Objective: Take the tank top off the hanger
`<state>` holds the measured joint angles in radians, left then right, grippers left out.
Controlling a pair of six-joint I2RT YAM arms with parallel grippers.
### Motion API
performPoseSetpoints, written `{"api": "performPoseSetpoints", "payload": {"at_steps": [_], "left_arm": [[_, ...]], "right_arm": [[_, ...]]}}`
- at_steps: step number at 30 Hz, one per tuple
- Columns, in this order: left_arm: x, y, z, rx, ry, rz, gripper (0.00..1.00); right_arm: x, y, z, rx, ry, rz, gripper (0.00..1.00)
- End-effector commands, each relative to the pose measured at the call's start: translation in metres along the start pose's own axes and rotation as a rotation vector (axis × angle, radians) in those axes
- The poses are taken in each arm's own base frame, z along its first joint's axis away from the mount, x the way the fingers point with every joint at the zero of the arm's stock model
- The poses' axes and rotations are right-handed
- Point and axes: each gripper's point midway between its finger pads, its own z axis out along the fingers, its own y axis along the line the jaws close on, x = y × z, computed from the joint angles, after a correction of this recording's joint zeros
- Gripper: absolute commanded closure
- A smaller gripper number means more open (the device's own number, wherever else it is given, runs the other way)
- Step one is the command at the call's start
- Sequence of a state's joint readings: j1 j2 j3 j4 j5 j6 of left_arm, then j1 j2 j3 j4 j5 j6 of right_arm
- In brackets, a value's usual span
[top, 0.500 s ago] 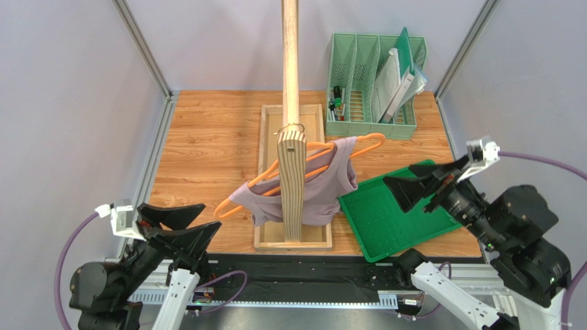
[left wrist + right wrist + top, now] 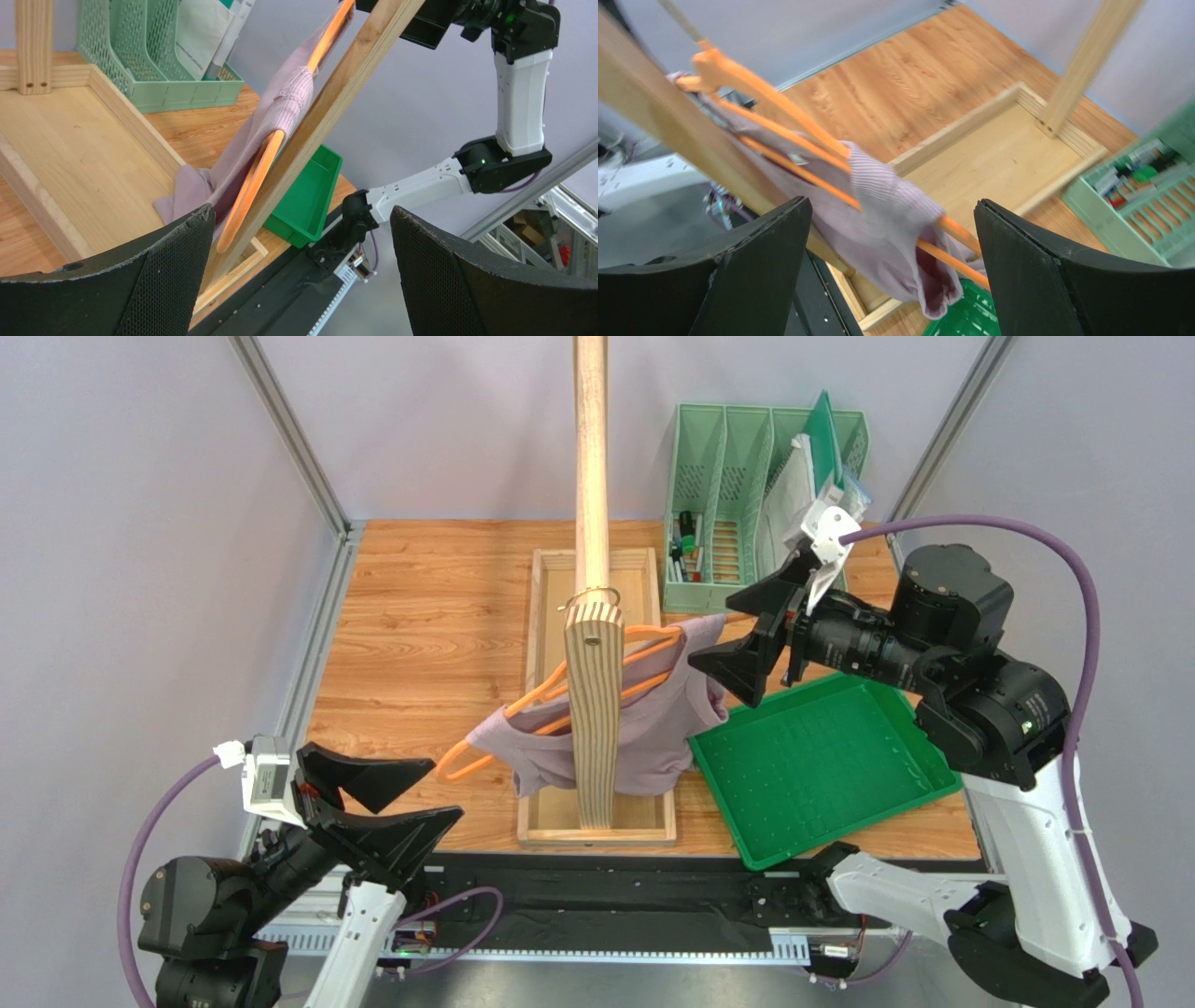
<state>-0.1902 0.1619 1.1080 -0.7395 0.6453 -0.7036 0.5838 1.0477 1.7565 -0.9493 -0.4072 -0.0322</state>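
The mauve tank top (image 2: 652, 728) hangs on the orange hanger (image 2: 484, 742), which hooks onto a wooden stand (image 2: 595, 714) at mid table. My right gripper (image 2: 732, 637) is open, raised at the hanger's right end, its fingers pointing left. In the right wrist view the tank top's shoulder (image 2: 885, 217) and the hanger's bars (image 2: 773, 105) lie just ahead, between the open right gripper (image 2: 892, 206)'s fingers, not touching them. My left gripper (image 2: 435, 795) is open and empty, raised at the near left. Its wrist view shows the hanger (image 2: 253, 182) and tank top (image 2: 281, 112).
The stand's wooden base frame (image 2: 554, 588) and upright pole (image 2: 591, 448) fill the table's middle. A green tray (image 2: 821, 763) lies at the near right under my right arm. A mint file organizer (image 2: 765, 504) with papers and pens stands at the back right.
My right arm has swung up and left, from over the green tray to the hanger's right end. My left gripper has shifted slightly toward the near edge.
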Motion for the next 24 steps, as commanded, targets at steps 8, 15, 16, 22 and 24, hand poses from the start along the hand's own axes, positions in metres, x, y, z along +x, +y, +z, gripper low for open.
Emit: {"api": "performPoseSetpoints", "payload": {"at_steps": [8,15,16,22,24], "left_arm": [[-0.009,-0.014,-0.001,0.066,0.016,0.082,0.02],[-0.013,-0.019,0.000,0.078,0.022,0.089,0.02],[-0.013,-0.019,0.000,0.079,0.024,0.086,0.02],[-0.022,-0.027,0.002,0.094,0.031,0.089,0.05],[-0.025,-0.027,0.007,0.096,0.045,0.084,0.06]], "right_arm": [[-0.033,0.074,-0.007,-0.494,-0.113,-0.227,0.23],[-0.040,0.076,0.015,-0.535,-0.126,-0.231,0.32],[-0.040,0.079,0.019,-0.545,-0.123,-0.236,0.32],[-0.032,0.085,0.049,-0.553,-0.071,-0.247,0.48],[-0.025,0.086,0.057,-0.554,-0.055,-0.260,0.55]]}}
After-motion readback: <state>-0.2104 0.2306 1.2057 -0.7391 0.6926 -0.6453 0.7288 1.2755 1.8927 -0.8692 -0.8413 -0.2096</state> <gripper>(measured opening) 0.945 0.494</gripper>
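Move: The right hand, its fingers pointing forward-left, has the hanger neck about 12 cm to its left, some 3 cm back and 5 cm higher. The tank top's bunched right strap hangs just 3 cm to its left, 1 cm farther out and slightly lower. The front post stands roughly 13 cm left and 8 cm back. From the left hand, the hanger neck is about 20 cm right, 15 cm ahead and 8 cm up. The right fingers come in around the hanger's shoulder just beside the neck, the forward fingertip seeming to touch the orange plastic. The hand first draws back and left past the strap while turning some 35 degrees counter-clockwise, then slides on left, about 9 cm in all, its fingers narrowing to half open. The left hand rises a couple of centimetres, still wide open. ##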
